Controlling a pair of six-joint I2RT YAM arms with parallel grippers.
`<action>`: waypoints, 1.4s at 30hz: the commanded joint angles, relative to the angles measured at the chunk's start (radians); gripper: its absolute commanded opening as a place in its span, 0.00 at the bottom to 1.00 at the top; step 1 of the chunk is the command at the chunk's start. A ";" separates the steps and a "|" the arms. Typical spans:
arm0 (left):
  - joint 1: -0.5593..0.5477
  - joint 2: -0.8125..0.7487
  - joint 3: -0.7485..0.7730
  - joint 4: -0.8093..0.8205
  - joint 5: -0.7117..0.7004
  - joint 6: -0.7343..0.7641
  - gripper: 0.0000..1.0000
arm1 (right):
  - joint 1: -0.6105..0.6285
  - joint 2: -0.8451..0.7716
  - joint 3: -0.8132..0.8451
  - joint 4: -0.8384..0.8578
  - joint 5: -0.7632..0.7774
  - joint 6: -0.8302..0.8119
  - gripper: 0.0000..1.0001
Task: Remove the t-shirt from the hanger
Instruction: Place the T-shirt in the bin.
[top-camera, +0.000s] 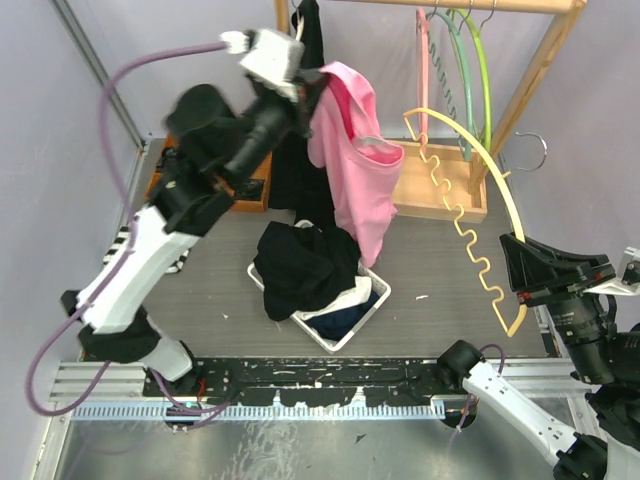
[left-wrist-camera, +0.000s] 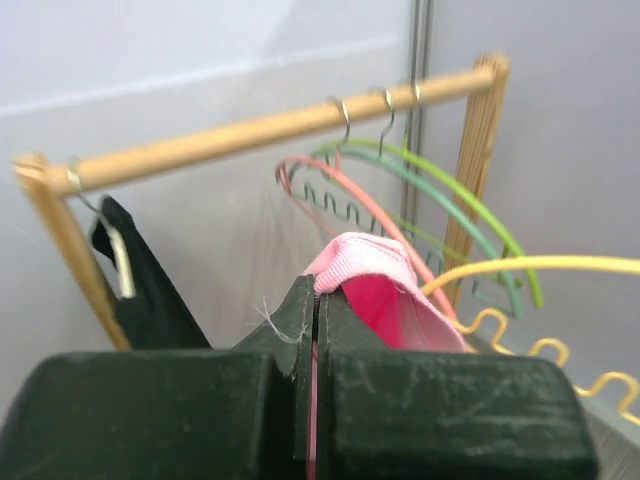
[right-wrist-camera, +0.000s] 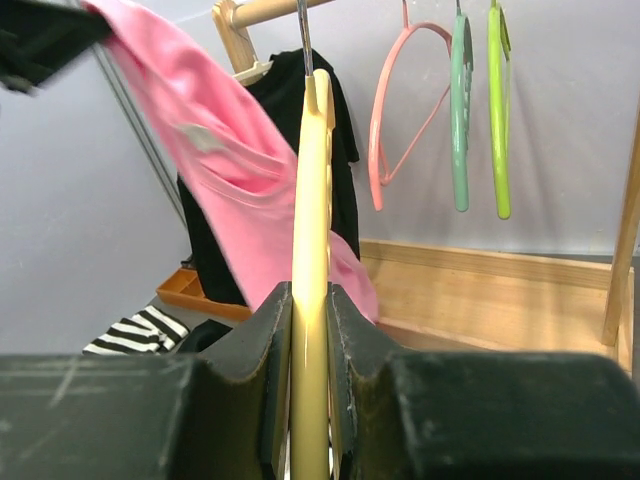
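Note:
The pink t-shirt (top-camera: 352, 160) hangs in the air from my left gripper (top-camera: 312, 82), which is shut on its collar (left-wrist-camera: 358, 256), high near the wooden rail. The yellow hanger (top-camera: 470, 210) is held out to the right by my right gripper (top-camera: 522, 272), which is shut on its lower end (right-wrist-camera: 310, 300). The hanger's upper tip is beside the shirt's upper part. In the right wrist view the shirt (right-wrist-camera: 215, 170) drapes to the left of the hanger.
A white bin (top-camera: 355, 325) of dark clothes stands below the shirt. A black garment (top-camera: 300, 150) hangs on the wooden rack (top-camera: 540, 70) with pink, teal and green hangers (top-camera: 460, 70). An orange tray (top-camera: 250, 190) and a striped cloth (top-camera: 125, 245) lie at left.

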 joint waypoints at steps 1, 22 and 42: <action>-0.001 -0.144 -0.025 0.098 0.037 -0.021 0.00 | -0.003 0.005 -0.012 0.114 0.016 -0.006 0.01; -0.001 -0.439 -0.156 0.002 0.174 -0.164 0.00 | -0.003 0.037 -0.051 0.148 -0.009 0.000 0.01; -0.043 -0.545 -0.575 -0.081 0.074 -0.353 0.00 | -0.003 0.041 -0.074 0.153 -0.037 0.025 0.01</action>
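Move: The white bin, heaped with the black shirt, lies some 11 cm back of the left gripper, practically in line sideways, and about 52 cm below it. The black t-shirt still on the rack hangs about 14 cm ahead, 3 cm left and 15 cm lower; the yellow hanger's middle is some 9 cm back, 21 cm right, 8 cm lower. From the right gripper, the bin is about 9 cm ahead, 31 cm left, 41 cm below. Keep the left fingers shut on the pink t-shirt and swing it back and left, away from the rack, rising about 9 cm at first, then easing level; finish by lowering about 10 cm with a little drift forward and right, the hand turning some 15 degrees clockwise and its left side dipping. Hold the yellow hanger clear in the right gripper, easing it 2–3 cm forward and left. ##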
